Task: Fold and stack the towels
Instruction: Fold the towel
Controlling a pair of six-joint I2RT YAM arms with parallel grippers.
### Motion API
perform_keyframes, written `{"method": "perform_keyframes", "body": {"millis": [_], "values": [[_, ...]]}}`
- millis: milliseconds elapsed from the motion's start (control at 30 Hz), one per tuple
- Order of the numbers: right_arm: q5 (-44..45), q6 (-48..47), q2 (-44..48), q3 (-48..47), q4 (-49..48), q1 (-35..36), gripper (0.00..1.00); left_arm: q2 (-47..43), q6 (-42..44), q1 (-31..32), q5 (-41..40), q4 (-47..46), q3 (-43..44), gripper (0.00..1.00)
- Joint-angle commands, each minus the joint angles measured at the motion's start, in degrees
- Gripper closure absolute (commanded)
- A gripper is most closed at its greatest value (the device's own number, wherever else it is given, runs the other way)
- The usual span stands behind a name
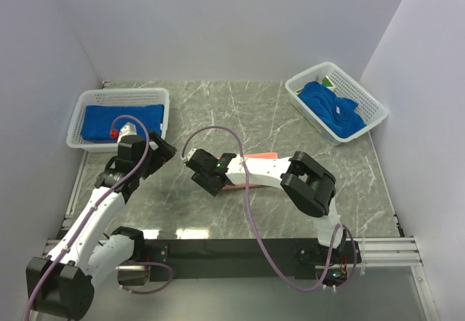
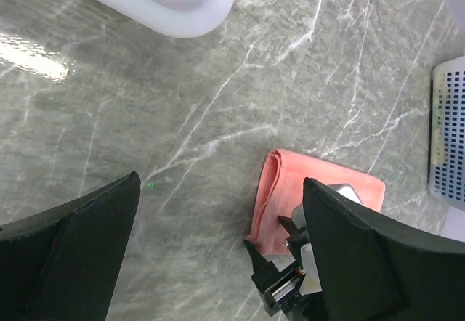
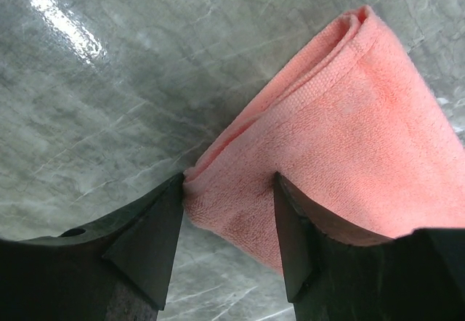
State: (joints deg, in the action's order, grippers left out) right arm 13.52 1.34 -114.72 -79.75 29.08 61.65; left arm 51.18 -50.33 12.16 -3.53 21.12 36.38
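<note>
A salmon-pink towel (image 1: 259, 155) (image 2: 290, 183) (image 3: 349, 132) lies folded flat on the marble table, mid-right. My right gripper (image 1: 218, 181) (image 2: 270, 235) (image 3: 229, 179) is low at its near-left corner, open, and the corner lies between its two fingers. My left gripper (image 1: 156, 150) (image 2: 221, 183) hangs wide open above the table to the left of the pink towel, with nothing between its fingers. One royal blue towel (image 1: 120, 121) lies flat in the left basket. Another blue towel (image 1: 330, 107) is bunched in the right basket, with a bit of green cloth (image 1: 328, 81) behind it.
A white lattice basket (image 1: 80, 128) (image 2: 182, 1) stands at the back left, right behind my left gripper. A second white basket (image 1: 363, 92) (image 2: 447, 132) stands at the back right. White walls close in the table on three sides.
</note>
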Motion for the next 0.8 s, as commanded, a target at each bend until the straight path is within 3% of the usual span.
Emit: {"method": "perform_keyframes", "body": {"millis": [0, 167, 267, 500, 633, 767], "values": [[-0.1, -0.8, -2.5, -2.9, 3.6, 0.3, 0.41, -1.3, 2.4, -0.5, -1.3, 1.7, 2.2, 0.01], [-1.0, -0.8, -6.5, -3.4, 6.1, 0.1, 0.41, -1.8, 3.1, -0.8, -1.0, 1.9, 1.2, 0.00], [-2.0, -0.3, -8.8, -2.3, 7.0, -0.6, 0.47, -2.1, 3.2, -0.9, -0.8, 2.0, 0.7, 0.01], [-4.2, 0.9, -11.1, 1.2, 5.7, -4.0, 0.72, -2.3, 3.7, -1.0, 0.3, 2.1, 0.0, 0.01], [-6.3, 0.9, -11.0, 2.4, 4.1, -6.0, 0.98, -1.7, 3.2, -1.0, 2.0, 0.9, -0.6, 0.01], [-12.8, 1.2, -6.9, 5.4, -0.8, -8.3, 1.00, 2.2, 2.6, -1.0, 7.6, -1.6, -1.8, 0.01]]}}
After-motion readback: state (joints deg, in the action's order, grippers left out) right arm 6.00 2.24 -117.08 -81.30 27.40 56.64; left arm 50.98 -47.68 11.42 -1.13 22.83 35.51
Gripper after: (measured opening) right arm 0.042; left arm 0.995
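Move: The right hand, fingers half open and low, straddles the near-left corner of the folded pink towel, which lies about 1 cm ahead and 1 cm below. The towel's middle is some 9 cm right and 5 cm ahead; its far-left corner is about 11 cm ahead, level sideways. The left basket stands roughly 27 cm left and 25 cm ahead. From the left hand, the corner is about 13 cm right, 4 cm back and 13 cm below. Down by about 1 cm with a slight drift left, the right hand settles over the towel's near-left corner. While still sinking, its fingers start to close from half open and pinch the corner; as they shut, the hand slides forward some 2 cm, along the towel's short left edge, its tilt barely changing. ##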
